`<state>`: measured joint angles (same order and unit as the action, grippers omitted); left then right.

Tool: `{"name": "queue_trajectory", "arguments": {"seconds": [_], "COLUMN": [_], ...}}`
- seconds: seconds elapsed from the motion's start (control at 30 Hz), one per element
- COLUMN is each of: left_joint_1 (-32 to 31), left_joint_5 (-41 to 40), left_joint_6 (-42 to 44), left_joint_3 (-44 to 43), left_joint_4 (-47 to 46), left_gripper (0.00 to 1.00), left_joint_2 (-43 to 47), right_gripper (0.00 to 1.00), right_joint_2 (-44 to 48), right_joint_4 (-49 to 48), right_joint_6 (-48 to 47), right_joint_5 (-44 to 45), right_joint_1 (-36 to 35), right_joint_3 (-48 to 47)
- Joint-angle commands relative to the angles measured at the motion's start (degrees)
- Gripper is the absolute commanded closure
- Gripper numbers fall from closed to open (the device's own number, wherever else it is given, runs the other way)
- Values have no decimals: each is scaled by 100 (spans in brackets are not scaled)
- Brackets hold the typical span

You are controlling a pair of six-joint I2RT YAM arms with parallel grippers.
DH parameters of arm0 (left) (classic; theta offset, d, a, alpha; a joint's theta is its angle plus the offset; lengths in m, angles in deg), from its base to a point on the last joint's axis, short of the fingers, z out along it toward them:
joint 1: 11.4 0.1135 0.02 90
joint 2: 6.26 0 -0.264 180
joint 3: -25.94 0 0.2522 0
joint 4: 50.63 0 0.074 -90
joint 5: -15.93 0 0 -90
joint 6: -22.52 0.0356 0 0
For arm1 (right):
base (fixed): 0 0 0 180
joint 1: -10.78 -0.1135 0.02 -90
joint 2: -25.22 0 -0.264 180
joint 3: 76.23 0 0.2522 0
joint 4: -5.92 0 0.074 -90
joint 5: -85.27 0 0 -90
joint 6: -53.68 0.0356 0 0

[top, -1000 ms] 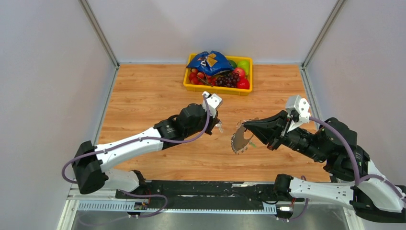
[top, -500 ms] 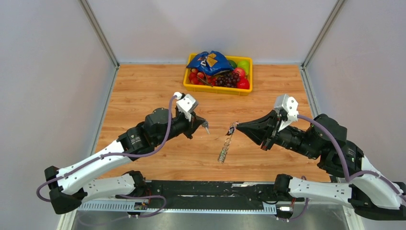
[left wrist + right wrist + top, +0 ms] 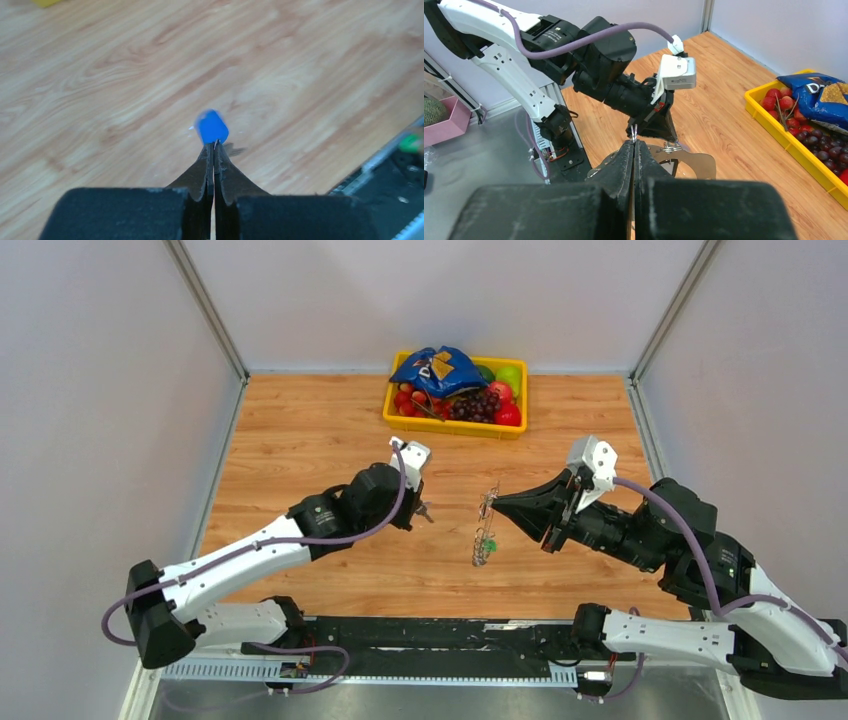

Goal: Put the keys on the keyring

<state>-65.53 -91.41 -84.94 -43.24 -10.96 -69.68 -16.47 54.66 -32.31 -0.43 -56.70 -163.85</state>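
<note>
My left gripper (image 3: 426,509) is shut on a small key with a blue plastic head (image 3: 212,126), held well above the wooden table. The blue head sticks out past the fingertips (image 3: 207,155). My right gripper (image 3: 497,502) is shut on the top of the keyring (image 3: 484,531), which hangs edge-on below it, fringed with silver keys and one green head (image 3: 489,544). In the right wrist view the thin ring wire (image 3: 634,133) pokes out of the shut gripper (image 3: 634,143), and the left gripper (image 3: 651,122) faces it a short way off. The key and the keyring are apart.
A yellow tray (image 3: 455,426) with fruit and a blue snack bag (image 3: 437,367) stands at the back middle of the table. Grey walls close in left, right and behind. A black rail (image 3: 430,635) runs along the near edge.
The left gripper drew back to the left with its key, then came slightly forward again. The right gripper shifted left, and the keyring swung from face-on to edge-on.
</note>
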Motion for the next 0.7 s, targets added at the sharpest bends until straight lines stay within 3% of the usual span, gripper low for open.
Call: {"name": "queue_trajectory", "arguments": {"seconds": [0.0,0.03,0.1,0.13,0.2,0.23,0.27,0.37,0.4,0.67], "left_joint_1": [1049,1057,-66,-231,261,820,880,-381,-397,-328], "left_joint_5": [1461,1518,208,-348,43,344,633,-433,-452,1279], "left_joint_6": [-947,-991,-627,-676,-916,-948,-802,-476,-469,96], "left_joint_3": [49,183,-163,-261,113,195,50,-364,-351,-227], "left_joint_4": [-270,-394,-44,53,-175,-218,-29,177,129,-430], "left_gripper": [100,100,100,100,100,100,100,100,100,100], "left_joint_2": [-3,36,29,75,424,509,515,416,481,1205], "right_gripper": [100,100,100,100,100,100,100,100,100,100], "right_joint_2": [108,114,106,113,103,90,80,0,-16,-196], "right_joint_4": [-314,-338,-348,-353,-365,-386,-415,-416,-419,-394], "right_joint_6": [52,48,49,47,43,40,39,-21,-43,-268], "right_joint_5": [122,78,24,60,120,52,2,-35,-31,-124], "right_joint_1": [-39,-37,-37,-41,-38,-37,-36,-39,-37,-37], "right_joint_3": [43,83,162,197,242,247,262,294,310,323]}}
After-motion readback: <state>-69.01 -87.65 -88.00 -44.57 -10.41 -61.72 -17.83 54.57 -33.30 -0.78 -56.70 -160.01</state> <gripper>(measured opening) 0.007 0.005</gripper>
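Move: The keyring hangs from my right fingers, its middle about 6 cm below them. From my left hand, which holds the blue key, it lies some 12 cm back, 10 cm to the right and 15 cm up; the green key on it is about 5 cm lower. From my right hand the blue key is about 12 cm ahead, 8 cm left and 22 cm down. The fruit crate stands roughly 28 cm ahead and 10 cm right of my left hand, 17 cm below. I keep the blue key pinched in my left fingers; my left hand wavers a couple of centimetres from side to side, then climbs about 5 cm and draws back 3 cm towards the keyring, rolling some 10 degrees with its left side dipping. Meanwhile I lower the still-gripped keyring about 3 cm with my right hand, easing it slightly left. ##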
